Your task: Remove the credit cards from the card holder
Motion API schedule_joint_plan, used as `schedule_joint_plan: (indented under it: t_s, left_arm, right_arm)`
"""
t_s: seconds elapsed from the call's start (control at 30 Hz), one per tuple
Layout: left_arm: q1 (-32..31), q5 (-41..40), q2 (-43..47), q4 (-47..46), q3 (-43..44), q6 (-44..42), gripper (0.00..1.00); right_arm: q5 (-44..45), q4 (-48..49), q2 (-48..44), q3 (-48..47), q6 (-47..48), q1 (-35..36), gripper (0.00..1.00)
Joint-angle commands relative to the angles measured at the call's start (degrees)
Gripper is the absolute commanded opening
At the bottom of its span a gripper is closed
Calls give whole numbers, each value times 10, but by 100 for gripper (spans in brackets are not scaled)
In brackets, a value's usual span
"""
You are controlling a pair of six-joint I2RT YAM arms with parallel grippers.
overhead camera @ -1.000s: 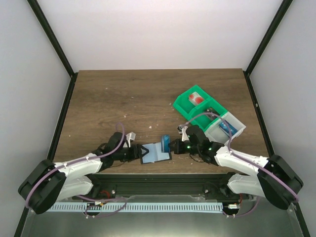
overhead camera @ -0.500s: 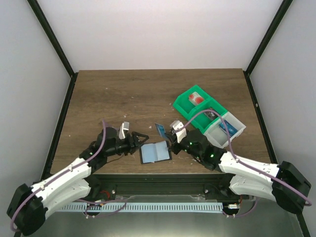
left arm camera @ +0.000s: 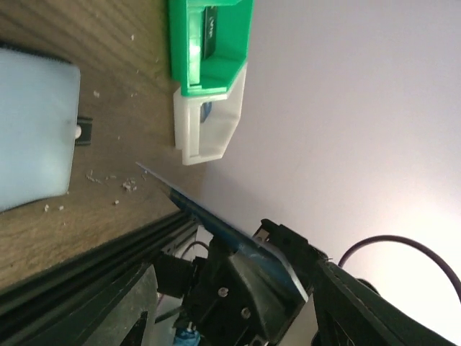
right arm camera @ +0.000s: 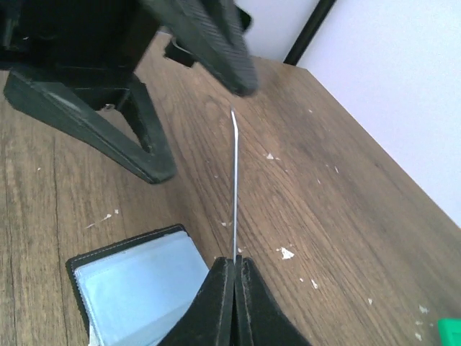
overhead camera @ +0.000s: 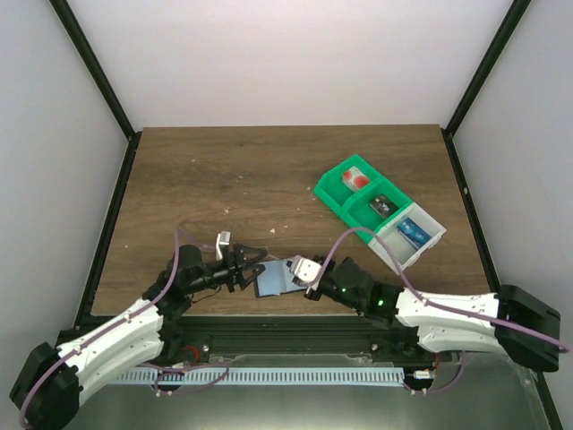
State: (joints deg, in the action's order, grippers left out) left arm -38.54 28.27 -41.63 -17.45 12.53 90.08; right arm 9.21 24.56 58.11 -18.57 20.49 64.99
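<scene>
The card holder (overhead camera: 271, 281) lies open on the table near the front edge, its pale blue inside up (right arm camera: 137, 288). My right gripper (overhead camera: 303, 275) is shut on a dark blue credit card (right arm camera: 233, 180) and holds it in the air above the holder's back edge, edge-on in the right wrist view. The same card (left arm camera: 189, 203) shows in the left wrist view, sticking out of the right gripper. My left gripper (overhead camera: 252, 263) stands open just left of the holder, its fingers (right arm camera: 148, 140) spread with nothing between them.
A green tray (overhead camera: 333, 189) at the right holds a white-and-red card (overhead camera: 356, 178) and a dark card (overhead camera: 383, 205). A clear-white tray (overhead camera: 394, 251) joined to it holds a blue card (overhead camera: 412, 229). Pale crumbs dot the wood.
The right gripper pulled the blue card up out of the holder, then lifted it higher. The left gripper left the holder's left edge, rose, and moved back close to it.
</scene>
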Motion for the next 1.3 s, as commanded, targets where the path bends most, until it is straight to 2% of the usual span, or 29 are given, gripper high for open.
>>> schedule_joint_plan:
  t_s: [0.0,0.13,0.3,0.53,0.63,0.8,0.9,1.03,1.17,1.27]
  left_arm:
    - [1,48,-14,-91,-9,46,60]
    - [2,47,-6,-83,-12,49,56]
    - [2,37,17,-104,-50,74,40]
    - [2,29,22,-101,-53,74,36]
    - [1,32,13,-104,-51,70,27]
    - [2,41,0,-118,-53,56,0]
    - [2,43,-3,-118,-50,35,0]
    - [2,42,-4,-127,-46,-11,0]
    - [2,39,-3,-143,-50,-75,0]
    - [2,40,4,-139,-50,-119,0]
  right_arm:
    - [87,42,40,-20,82,48,0]
    - [114,61,62,-27,89,77,1]
    - [134,76,69,-26,93,93,0]
    - [155,85,73,-23,114,109,1]
    - [159,91,74,-23,119,113,1]
    - [157,68,69,-27,110,117,3]
    - [151,26,62,-32,90,118,10]
    - [150,-57,23,-47,22,137,24]
    - [146,-183,-65,-92,-160,137,39]
    - [141,-279,-102,-133,-252,137,41]
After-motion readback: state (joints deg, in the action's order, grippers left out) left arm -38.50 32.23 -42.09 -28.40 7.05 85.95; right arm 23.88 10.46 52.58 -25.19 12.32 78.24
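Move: My right hand grips one end of an upright blue card; its middle is about 3 cm to that hand's left, 2 cm ahead and 1 cm down. My open left fingers wait some 8 cm to the right hand's left, so the card's middle is roughly 5 cm right of my left hand and 1 cm lower. The open card holder lies about 13 cm beneath my right hand, 2 cm to its left; the tray stands some 20 cm ahead and 26 cm right of it. I bring my right hand about 2 cm left and nearly as far back, dipping slightly, feeding the card's free end to my left hand. That hand draws back about 1.5 cm and shuts fully, pinching the end. Then my right fingers open to nearly half, let go, and the hand lifts some 4 cm and eases back, while my left wrist starts a small turn. ##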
